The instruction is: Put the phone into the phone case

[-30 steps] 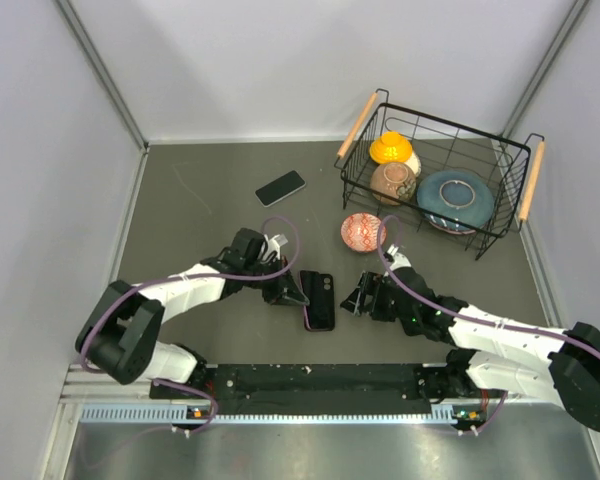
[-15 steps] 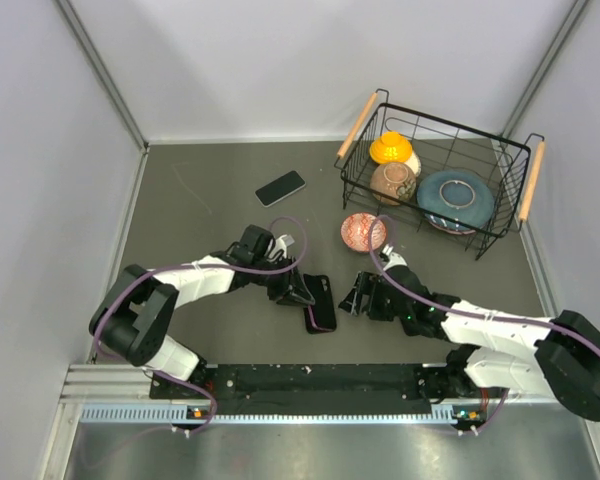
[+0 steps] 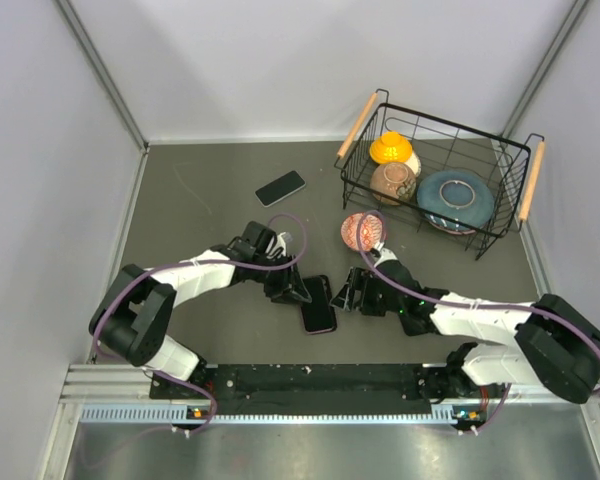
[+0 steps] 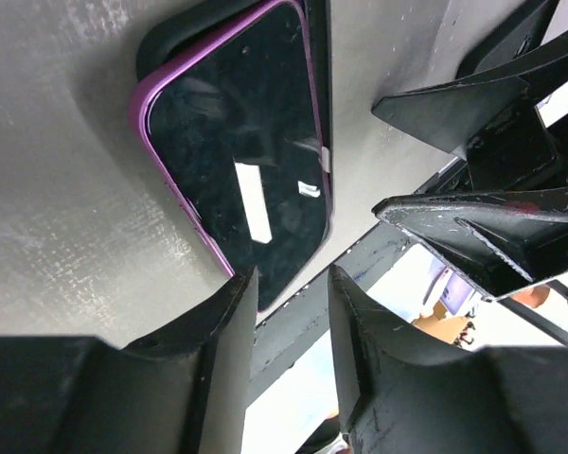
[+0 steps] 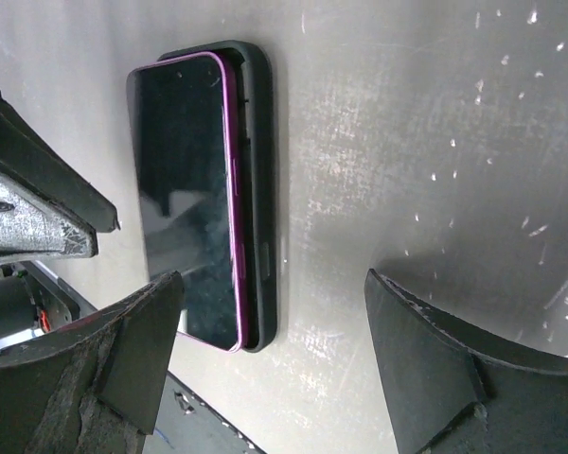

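The phone (image 4: 237, 170) has a dark screen and a purple rim. It lies face up and askew on the black phone case (image 4: 185, 28), overhanging one long side of the case (image 5: 257, 189). From above, the phone (image 3: 318, 317) and the case (image 3: 324, 289) sit between the two arms. My left gripper (image 4: 292, 279) hovers just off the phone, jaws parted with nothing between them. My right gripper (image 5: 275, 293) stands wide open beside the case's long edge and touches neither thing.
A second dark phone (image 3: 280, 187) lies farther back on the grey table. A patterned red bowl (image 3: 362, 231) sits just behind the right gripper (image 3: 352, 297). The wire basket (image 3: 435, 180) at the back right holds bowls and a blue plate.
My left gripper's jaws have parted. The phone now lies skewed across the case, its near end swung left. The right gripper has edged closer.
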`<move>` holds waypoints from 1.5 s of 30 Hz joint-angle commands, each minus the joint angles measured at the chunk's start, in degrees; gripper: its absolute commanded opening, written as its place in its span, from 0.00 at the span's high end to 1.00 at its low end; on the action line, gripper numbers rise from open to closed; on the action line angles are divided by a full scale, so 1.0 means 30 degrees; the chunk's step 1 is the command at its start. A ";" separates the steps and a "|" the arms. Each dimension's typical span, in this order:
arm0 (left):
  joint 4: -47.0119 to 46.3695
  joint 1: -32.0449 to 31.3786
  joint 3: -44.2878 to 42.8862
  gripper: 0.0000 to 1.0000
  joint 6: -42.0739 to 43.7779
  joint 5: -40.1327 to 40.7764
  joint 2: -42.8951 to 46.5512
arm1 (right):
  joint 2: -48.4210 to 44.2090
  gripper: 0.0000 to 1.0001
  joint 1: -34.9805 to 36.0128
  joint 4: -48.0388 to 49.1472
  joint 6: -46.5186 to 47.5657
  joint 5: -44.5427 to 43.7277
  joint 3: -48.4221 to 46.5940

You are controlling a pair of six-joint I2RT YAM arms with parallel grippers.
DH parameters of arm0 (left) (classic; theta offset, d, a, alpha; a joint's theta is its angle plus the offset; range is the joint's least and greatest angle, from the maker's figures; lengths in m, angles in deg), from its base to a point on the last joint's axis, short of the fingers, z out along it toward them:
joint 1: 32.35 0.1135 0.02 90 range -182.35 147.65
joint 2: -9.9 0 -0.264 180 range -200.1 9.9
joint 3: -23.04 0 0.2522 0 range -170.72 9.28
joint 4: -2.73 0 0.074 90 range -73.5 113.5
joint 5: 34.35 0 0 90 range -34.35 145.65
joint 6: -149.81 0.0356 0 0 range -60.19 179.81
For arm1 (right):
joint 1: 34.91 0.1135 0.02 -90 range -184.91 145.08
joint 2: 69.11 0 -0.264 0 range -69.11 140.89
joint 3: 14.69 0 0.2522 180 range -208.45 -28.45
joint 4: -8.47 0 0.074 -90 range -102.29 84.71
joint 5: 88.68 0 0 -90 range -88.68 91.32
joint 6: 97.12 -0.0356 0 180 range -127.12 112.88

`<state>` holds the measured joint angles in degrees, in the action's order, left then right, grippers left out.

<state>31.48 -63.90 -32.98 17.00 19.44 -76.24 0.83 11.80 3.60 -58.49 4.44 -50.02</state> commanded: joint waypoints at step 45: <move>-0.0863 -0.1611 -0.2085 0.88 0.0032 0.2841 -0.2572 | 0.6074 0.71 0.0013 0.4303 0.0104 0.1628 -0.1280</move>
<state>34.21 -66.61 -37.26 18.77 31.16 -81.93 17.02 11.41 16.73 -58.60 8.39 -54.89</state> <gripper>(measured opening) 0.139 0.310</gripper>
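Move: The phone lies on its phone case, its middle about 4 cm to the left hand's right, 1 cm ahead and 4 cm below; from the right hand it is some 6 cm left, 1 cm ahead and 2 cm below. The case peeks out beneath, its middle about 1 cm farther right than the phone's. From the right hand, the patterned bowl stands about 18 cm ahead and 6 cm right, and the other black phone some 23 cm right and 4 cm back. Slide the right gripper about 4 cm left and 2 cm forward to the phone and case's right long edge, then ease it down while closing the fingers astride that edge. Meanwhile swing the left gripper forward and left, rolling it some 10 degrees so its left side rises, then lower it 2 cm and come back right onto the phone's left long edge, narrowing its fingers and pressing there. ##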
